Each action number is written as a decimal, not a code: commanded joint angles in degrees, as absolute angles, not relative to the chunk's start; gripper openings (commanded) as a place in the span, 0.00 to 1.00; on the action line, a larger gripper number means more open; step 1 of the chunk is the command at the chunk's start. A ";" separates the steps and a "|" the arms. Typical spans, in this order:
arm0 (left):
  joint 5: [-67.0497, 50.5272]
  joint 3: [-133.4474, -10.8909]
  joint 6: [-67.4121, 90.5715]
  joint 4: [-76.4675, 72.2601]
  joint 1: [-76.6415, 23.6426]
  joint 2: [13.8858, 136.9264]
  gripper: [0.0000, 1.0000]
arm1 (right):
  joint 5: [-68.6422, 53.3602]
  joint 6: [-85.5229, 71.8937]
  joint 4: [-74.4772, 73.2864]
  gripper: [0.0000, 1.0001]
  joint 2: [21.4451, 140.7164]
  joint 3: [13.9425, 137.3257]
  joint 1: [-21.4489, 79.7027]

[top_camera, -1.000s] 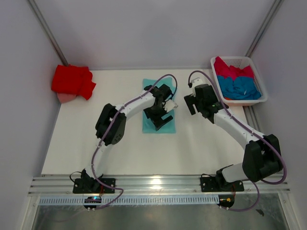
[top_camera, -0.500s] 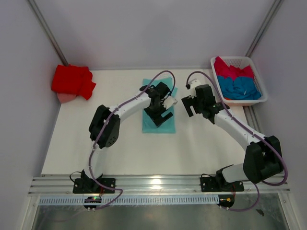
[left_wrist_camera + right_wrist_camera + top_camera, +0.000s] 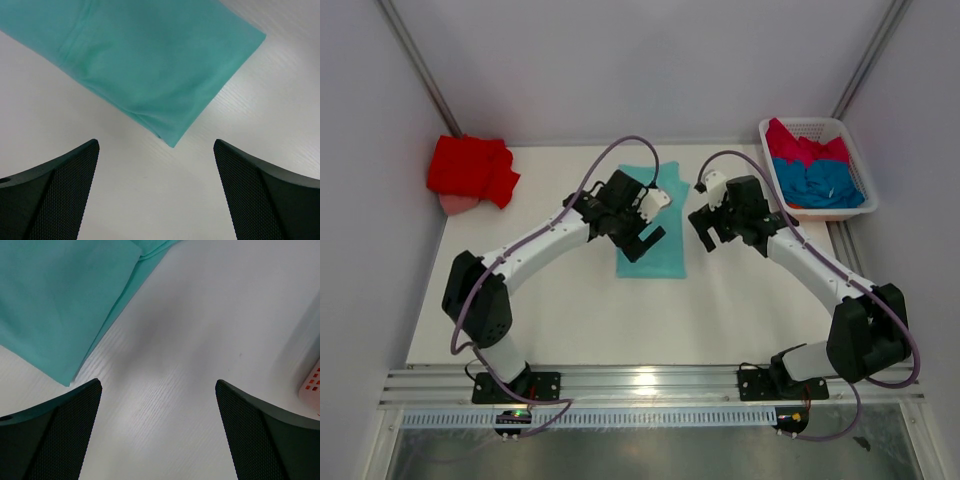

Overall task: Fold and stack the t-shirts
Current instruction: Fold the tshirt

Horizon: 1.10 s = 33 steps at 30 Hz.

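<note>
A mint-teal t-shirt (image 3: 660, 258) lies folded into a narrow rectangle at the middle of the table. My left gripper (image 3: 646, 240) hovers open over its left side, and one corner of the shirt (image 3: 150, 60) shows ahead of the empty jaws (image 3: 156, 192). My right gripper (image 3: 704, 228) stands open just right of the shirt, over bare table (image 3: 157, 435), with the shirt's edge (image 3: 60, 305) at its upper left. A bright red t-shirt (image 3: 470, 168) sits bunched at the back left corner. A crimson-pink t-shirt (image 3: 805, 148) and a blue one (image 3: 825, 183) lie in the basket.
The white slatted basket (image 3: 806, 122) stands at the back right edge of the table, and its corner (image 3: 312, 385) shows in the right wrist view. A pink bit (image 3: 458, 204) pokes out under the red t-shirt. Grey walls close in on three sides.
The left arm's elbow swung out to the left and its gripper shifted left and back over the mint-teal t-shirt. The right gripper moved a little left toward the shirt. Both stayed open.
</note>
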State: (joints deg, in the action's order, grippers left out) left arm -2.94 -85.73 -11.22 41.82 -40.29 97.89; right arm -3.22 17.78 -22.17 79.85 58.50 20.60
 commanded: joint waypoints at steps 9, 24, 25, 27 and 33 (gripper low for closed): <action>-10.11 -74.10 -20.92 38.94 -40.17 96.41 0.99 | 23.10 13.01 -13.19 0.99 82.61 59.41 20.74; 5.89 -67.76 -28.39 29.18 -51.24 100.98 0.99 | 26.54 13.01 -10.55 0.99 83.50 57.83 20.65; 5.37 -67.85 -28.30 28.92 -51.59 101.16 0.99 | 26.46 13.01 -10.46 0.99 83.41 57.75 20.65; 5.01 -68.38 -27.95 28.74 -51.86 101.60 0.99 | 26.19 13.10 -10.46 0.99 83.32 57.74 20.65; 6.59 -69.34 -28.48 26.98 -52.03 103.27 0.99 | 25.58 13.10 -10.63 0.99 83.67 57.74 20.74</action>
State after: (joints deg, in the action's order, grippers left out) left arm 4.71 -67.88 -27.35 30.61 -52.25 102.41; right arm 24.95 13.58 -13.28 83.42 57.47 20.56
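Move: The left hand hangs open over the near part of the folded tshirt. The tshirt's near-left corner lies about 14 cm below it, some 4 cm back and 4 cm to its left; the near-right corner is level with that one, about 14 cm to the hand's right. The tshirt's middle is roughly 12 cm ahead and 4 cm right. From the right hand the near-left corner lies some 24 cm left, 7 cm back and 12 cm below. The left hand heads down and back to the tshirt's near edge, by its near-left corner, sinking about 11 cm and drawing back some 6 cm with a brief slow-down partway; it drifts slightly left, then right, turns roughly 20 degrees clockwise and stays wide open. The open right hand withdraws from the near-right corner, 7 cm right and 4 cm forward, swinging about 25 degrees clockwise, then waits. ##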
